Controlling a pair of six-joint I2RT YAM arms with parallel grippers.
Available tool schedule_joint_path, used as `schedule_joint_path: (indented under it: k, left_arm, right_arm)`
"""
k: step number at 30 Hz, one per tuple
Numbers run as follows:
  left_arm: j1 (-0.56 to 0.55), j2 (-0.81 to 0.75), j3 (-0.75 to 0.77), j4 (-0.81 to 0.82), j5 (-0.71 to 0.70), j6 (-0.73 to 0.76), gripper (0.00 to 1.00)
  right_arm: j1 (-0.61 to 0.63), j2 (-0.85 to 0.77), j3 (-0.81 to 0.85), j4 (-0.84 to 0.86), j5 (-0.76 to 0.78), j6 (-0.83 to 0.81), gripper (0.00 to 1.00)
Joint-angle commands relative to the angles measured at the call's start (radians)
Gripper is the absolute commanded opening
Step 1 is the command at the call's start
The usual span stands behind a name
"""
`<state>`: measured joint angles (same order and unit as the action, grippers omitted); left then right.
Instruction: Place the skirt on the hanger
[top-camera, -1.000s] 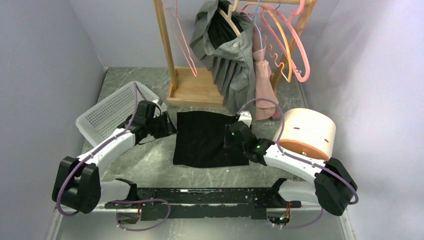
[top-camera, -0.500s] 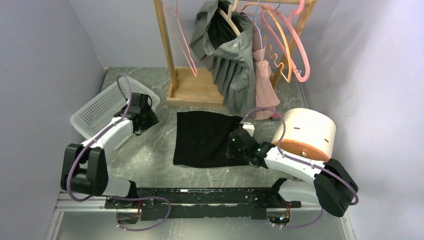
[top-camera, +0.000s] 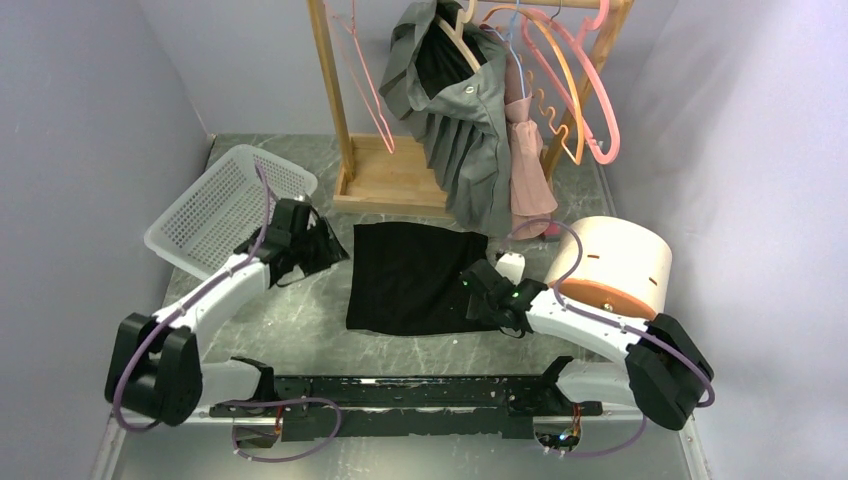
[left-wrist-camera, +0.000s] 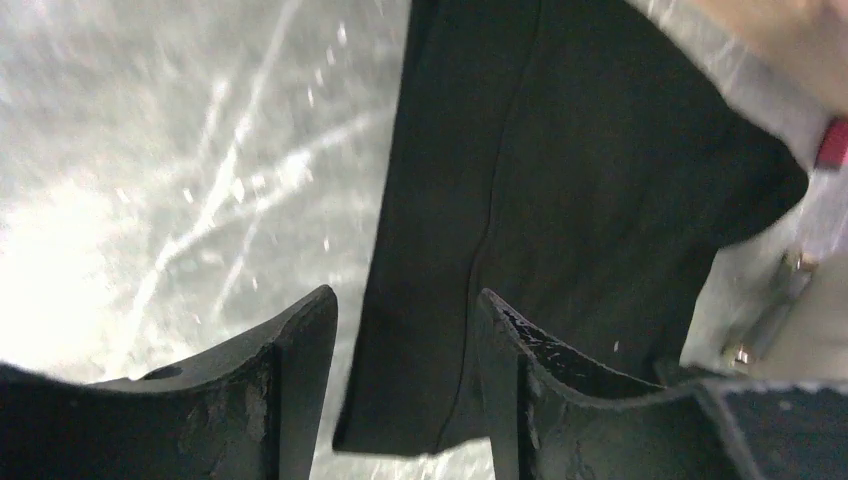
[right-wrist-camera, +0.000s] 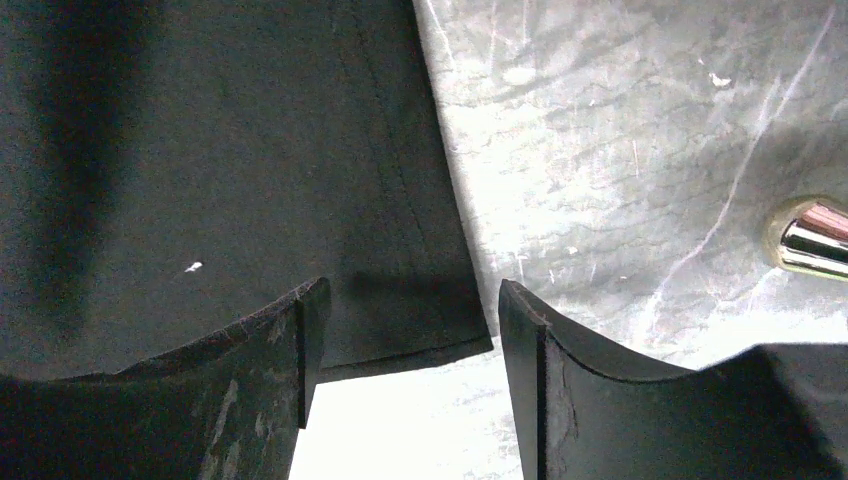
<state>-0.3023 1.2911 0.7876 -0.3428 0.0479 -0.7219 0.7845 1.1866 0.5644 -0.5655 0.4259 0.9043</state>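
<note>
The black skirt (top-camera: 412, 275) lies flat on the table. Empty pink hangers (top-camera: 368, 95) and an orange one (top-camera: 572, 100) hang on the wooden rack (top-camera: 330, 100). My left gripper (top-camera: 322, 250) is at the skirt's left edge, open; in the left wrist view a skirt (left-wrist-camera: 560, 180) corner lies between the fingers of the left gripper (left-wrist-camera: 405, 320). My right gripper (top-camera: 478, 292) hovers over the skirt's near right part, open. In the right wrist view the skirt (right-wrist-camera: 200, 150) hem corner lies between the spread fingers of the right gripper (right-wrist-camera: 410, 300). Neither holds cloth.
A grey dress (top-camera: 460, 110) and a pink garment (top-camera: 527, 175) hang on the rack, just behind the skirt. A white mesh basket (top-camera: 215, 205) stands tilted at the left. A round tan box (top-camera: 615, 262) stands at the right beside my right arm.
My left arm swung out toward the basket and came back to the skirt's left edge; the basket shifted slightly. My right gripper slid a little toward the skirt's near right corner.
</note>
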Motion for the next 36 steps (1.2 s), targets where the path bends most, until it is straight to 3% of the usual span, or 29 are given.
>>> schedule_joint_path:
  k: [1, 4, 10, 12, 21, 25, 28, 36]
  left_arm:
    - [-0.049, -0.118, -0.138, -0.008, 0.140, -0.069, 0.59]
    - [-0.064, -0.168, -0.223, 0.018, 0.223, -0.080, 0.60]
    - [-0.069, -0.138, -0.331, 0.088, 0.337, -0.103, 0.58]
    - [-0.073, -0.109, -0.339, 0.108, 0.368, -0.109, 0.58]
    - [-0.092, -0.067, -0.396, 0.194, 0.439, -0.131, 0.55]
    - [-0.092, -0.049, -0.396, 0.180, 0.392, -0.132, 0.38]
    - [-0.092, -0.055, -0.376, 0.130, 0.332, -0.117, 0.11]
    - [-0.092, -0.176, -0.314, -0.084, 0.332, -0.094, 0.07]
  right_arm:
    - [-0.004, 0.027, 0.007, -0.025, 0.004, 0.033, 0.65]
    - [-0.004, 0.045, -0.001, -0.027, -0.021, 0.040, 0.50]
    - [-0.004, 0.009, 0.018, -0.135, 0.036, 0.110, 0.07]
    - [-0.004, -0.008, 0.038, -0.168, 0.038, 0.126, 0.01]
    - [-0.004, -0.095, 0.070, -0.284, 0.027, 0.169, 0.00]
    - [-0.004, -0.130, 0.072, -0.331, 0.033, 0.195, 0.00]
    - [-0.004, -0.151, 0.075, -0.364, 0.047, 0.227, 0.00]
    - [-0.004, -0.186, 0.123, -0.444, 0.065, 0.276, 0.00]
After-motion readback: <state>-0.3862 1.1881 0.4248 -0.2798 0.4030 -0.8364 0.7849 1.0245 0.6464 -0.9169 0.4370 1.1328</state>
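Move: The black skirt's near left corner lies about 13 cm back from the open left hand, 5 cm to its right and 8 cm below. The white basket stands some 11 cm ahead and 19 cm left of that hand, and the rack base about 20 cm ahead and 14 cm right. The right hand hovers over the skirt's near right corner, about 2 cm back, 1 cm right and 1 cm below; the round stool stands roughly 10 cm ahead and 22 cm right of it. Drawing back about 13 cm while sinking 7–8 cm and easing right, the left hand tips some 20 degrees more steeply down to the skirt's near left corner and closes on it. Meanwhile the right hand dips slightly, pinches the near right corner early, then raises it 4–5 cm, drifting back and to the right. ##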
